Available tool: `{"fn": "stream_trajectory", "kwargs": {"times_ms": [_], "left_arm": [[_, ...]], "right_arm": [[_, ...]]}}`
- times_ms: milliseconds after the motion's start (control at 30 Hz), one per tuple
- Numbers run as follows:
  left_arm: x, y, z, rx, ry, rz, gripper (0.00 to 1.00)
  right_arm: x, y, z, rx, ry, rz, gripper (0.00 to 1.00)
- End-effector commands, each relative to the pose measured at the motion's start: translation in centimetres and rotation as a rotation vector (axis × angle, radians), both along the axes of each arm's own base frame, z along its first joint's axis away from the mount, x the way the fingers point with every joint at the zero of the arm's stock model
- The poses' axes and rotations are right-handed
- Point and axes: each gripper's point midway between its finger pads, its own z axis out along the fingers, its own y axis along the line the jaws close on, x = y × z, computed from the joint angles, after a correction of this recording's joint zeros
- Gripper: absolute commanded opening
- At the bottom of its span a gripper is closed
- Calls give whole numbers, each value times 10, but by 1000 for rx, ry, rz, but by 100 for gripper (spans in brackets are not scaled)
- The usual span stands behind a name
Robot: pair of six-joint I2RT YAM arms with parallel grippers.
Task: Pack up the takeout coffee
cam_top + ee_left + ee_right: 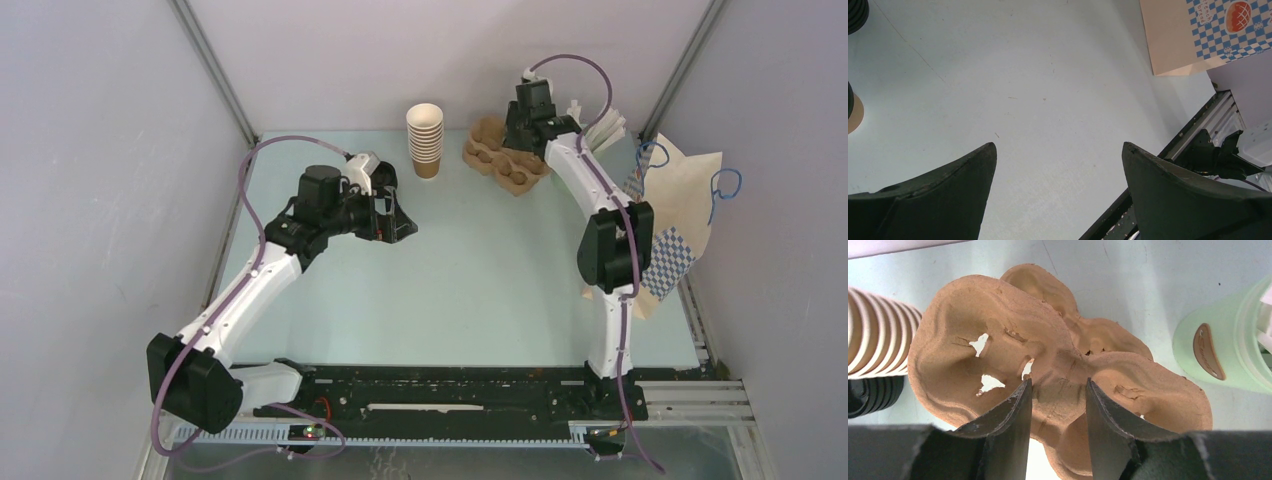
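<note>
The brown kraft paper cups [425, 140] stand nested in a stack at the back middle of the table; the stack's striped side shows in the right wrist view [873, 332]. My right gripper [1058, 381] is lifting the brown pulp cup tray [1058, 340], its jaws closed on the tray's middle ridge. From above, it [527, 135] sits over the tray [500, 160], right of the stack. My left gripper [398, 222] is open and empty, hovering over bare table [1059, 146] in front and to the left of the cups.
A pale green cup [1228, 347] stands right of the tray. A stack of black lids [870, 395] sits beside the cup stack. A paper bag with a blue check label [680, 215] stands at the right edge; it also shows in the left wrist view [1188, 35].
</note>
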Motion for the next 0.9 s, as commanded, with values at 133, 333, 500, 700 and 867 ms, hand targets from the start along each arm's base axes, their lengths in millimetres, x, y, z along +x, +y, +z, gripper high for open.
{"fn": "stream_trajectory", "kwargs": {"times_ms": [133, 333, 500, 700, 867], "left_arm": [[0, -2, -4, -15, 9, 3, 100], [-6, -9, 25, -108, -3, -2, 100], [-17, -8, 73, -231, -76, 36, 100], [-28, -18, 104, -412, -119, 36, 99], [-40, -69, 120, -453, -146, -71, 99]], "right_arm": [[-36, 22, 71, 28, -154, 107, 0], [-92, 37, 89, 58, -183, 167, 0], [-150, 35, 120, 92, -221, 182, 0], [-222, -6, 193, 130, -361, 127, 0], [-291, -58, 254, 135, -505, 38, 0]]}}
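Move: In the right fingers hangs the lifted cup carrier; the bare mid-table, its likely resting place, lies about 30 cm back, 16 cm left and 9 cm below. The remaining carriers sit some 3 cm ahead, 2 cm left and 6 cm below that hand. The cup stack is roughly 21 cm left and 2 cm ahead, the straw holder 13 cm right and level with it. From the left hand, that bare spot is about 9 cm right, 4 cm back and 14 cm below. Drawing back and climbing away from the remaining carriers, the right hand keeps its pinch on the held carrier's middle and speeds up over some 24 cm back and 21 cm up, the climb steepest late, while its fingers tip up about 25 degrees. The empty, open left hand waits, then rises about 10 cm, drifts slightly back and rolls its left side down. ##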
